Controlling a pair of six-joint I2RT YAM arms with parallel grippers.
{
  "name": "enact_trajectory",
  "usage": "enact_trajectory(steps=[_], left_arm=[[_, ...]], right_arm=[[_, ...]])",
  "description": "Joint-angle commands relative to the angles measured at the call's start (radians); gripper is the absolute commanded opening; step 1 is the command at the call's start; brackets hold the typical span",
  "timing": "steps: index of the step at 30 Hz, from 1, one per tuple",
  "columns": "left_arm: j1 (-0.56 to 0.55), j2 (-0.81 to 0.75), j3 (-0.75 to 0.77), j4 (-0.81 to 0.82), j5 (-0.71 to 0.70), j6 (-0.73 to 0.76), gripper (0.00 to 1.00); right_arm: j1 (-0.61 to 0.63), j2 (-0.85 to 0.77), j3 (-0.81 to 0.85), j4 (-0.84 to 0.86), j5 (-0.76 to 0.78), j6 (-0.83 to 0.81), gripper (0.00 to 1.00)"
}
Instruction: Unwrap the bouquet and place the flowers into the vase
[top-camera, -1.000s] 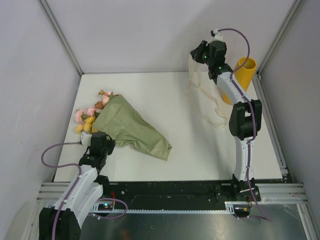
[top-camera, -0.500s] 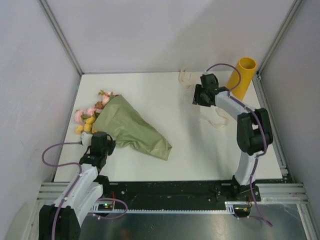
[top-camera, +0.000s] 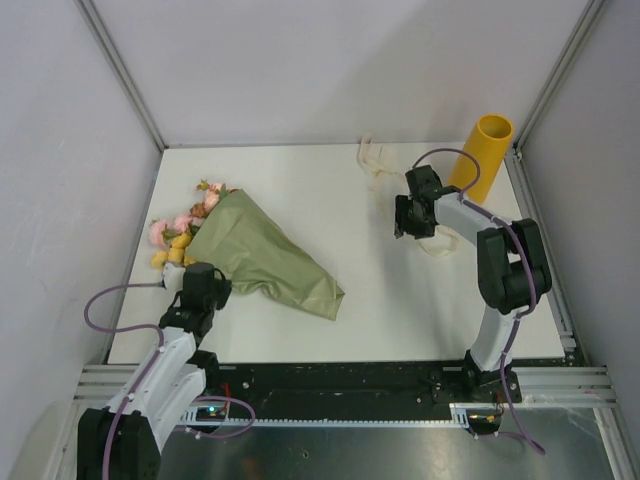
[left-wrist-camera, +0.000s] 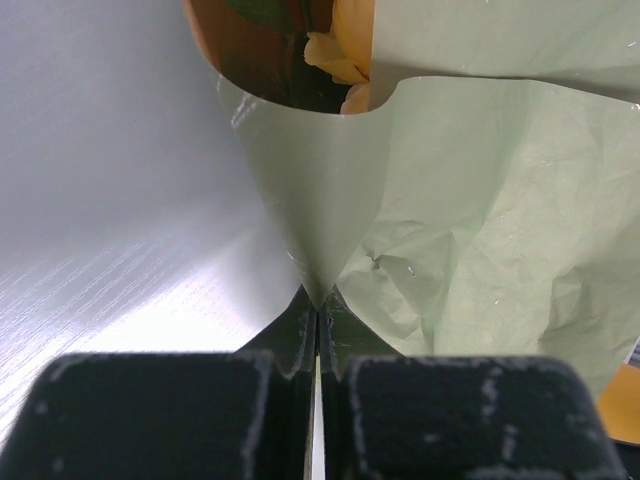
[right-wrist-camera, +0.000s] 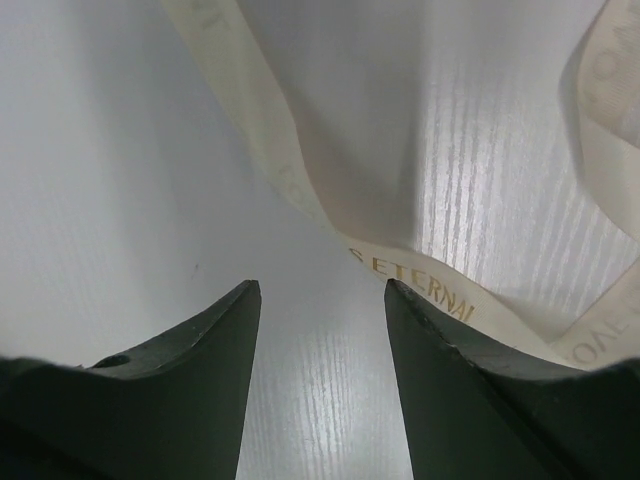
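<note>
The bouquet (top-camera: 262, 258) lies at the left of the table in olive-green paper. Its pink and yellow flowers (top-camera: 175, 236) poke out at the far-left end. My left gripper (top-camera: 206, 283) is shut on a pointed edge of that paper (left-wrist-camera: 330, 200), pinched at my left gripper's tips (left-wrist-camera: 318, 300). A yellow bloom (left-wrist-camera: 340, 50) shows inside the wrap. The mustard vase (top-camera: 482, 152) stands at the back right. My right gripper (top-camera: 404, 217) hangs low over the table, open and holding nothing. The cream ribbon (right-wrist-camera: 300, 190) lies loose on the table just ahead of my right gripper (right-wrist-camera: 322, 290).
The ribbon (top-camera: 374, 160) trails from the back of the table toward the right arm, with another loop (top-camera: 436, 246) beside the arm. Grey walls and metal frame posts close in the table on three sides.
The right arm has come down from beside the vase to the table, its jaws have opened and the ribbon has dropped onto the table. The left arm and bouquet have not moved.
</note>
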Motion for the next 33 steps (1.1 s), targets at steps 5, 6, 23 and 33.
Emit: enact_trajectory(steps=[5, 6, 23, 33], left_arm=[[-0.017, 0.044, 0.022, 0.05, -0.016, 0.01, 0.0], [-0.019, 0.052, 0.024, 0.053, -0.016, 0.009, 0.0], [-0.032, 0.163, 0.093, 0.091, -0.024, 0.011, 0.0], [-0.056, 0.26, 0.152, 0.129, -0.038, 0.023, 0.0]], right_arm=[[-0.013, 0.06, 0.002, 0.013, -0.054, -0.092, 0.5], [-0.018, 0.066, 0.002, 0.016, -0.055, -0.095, 0.46], [-0.1, 0.385, 0.534, -0.14, 0.04, -0.095, 0.11], [-0.126, 0.603, 1.075, -0.291, -0.002, -0.096, 0.14]])
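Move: The nearest strand of the ribbon crosses the table about 2 cm ahead of my right fingertips, 2 cm to their right and 3 cm below. The far ribbon loops lie roughly 25 cm ahead of my right hand, 7 cm left; the yellow vase stands some 14 cm ahead and 16 cm right. From my left hand, still pinching the wrapper's edge, the strand is about 17 cm ahead and 46 cm right, 3 cm below. I sink my open right hand about 3 cm to the table, start shutting the fingers on the ribbon strand, then drag it forward, low over the table, some 18 cm and past the left side of the vase, rising a little at the end. My left hand keeps its pinch on the wrapper, dips slightly, then eases about 2 cm forward and a touch right. ##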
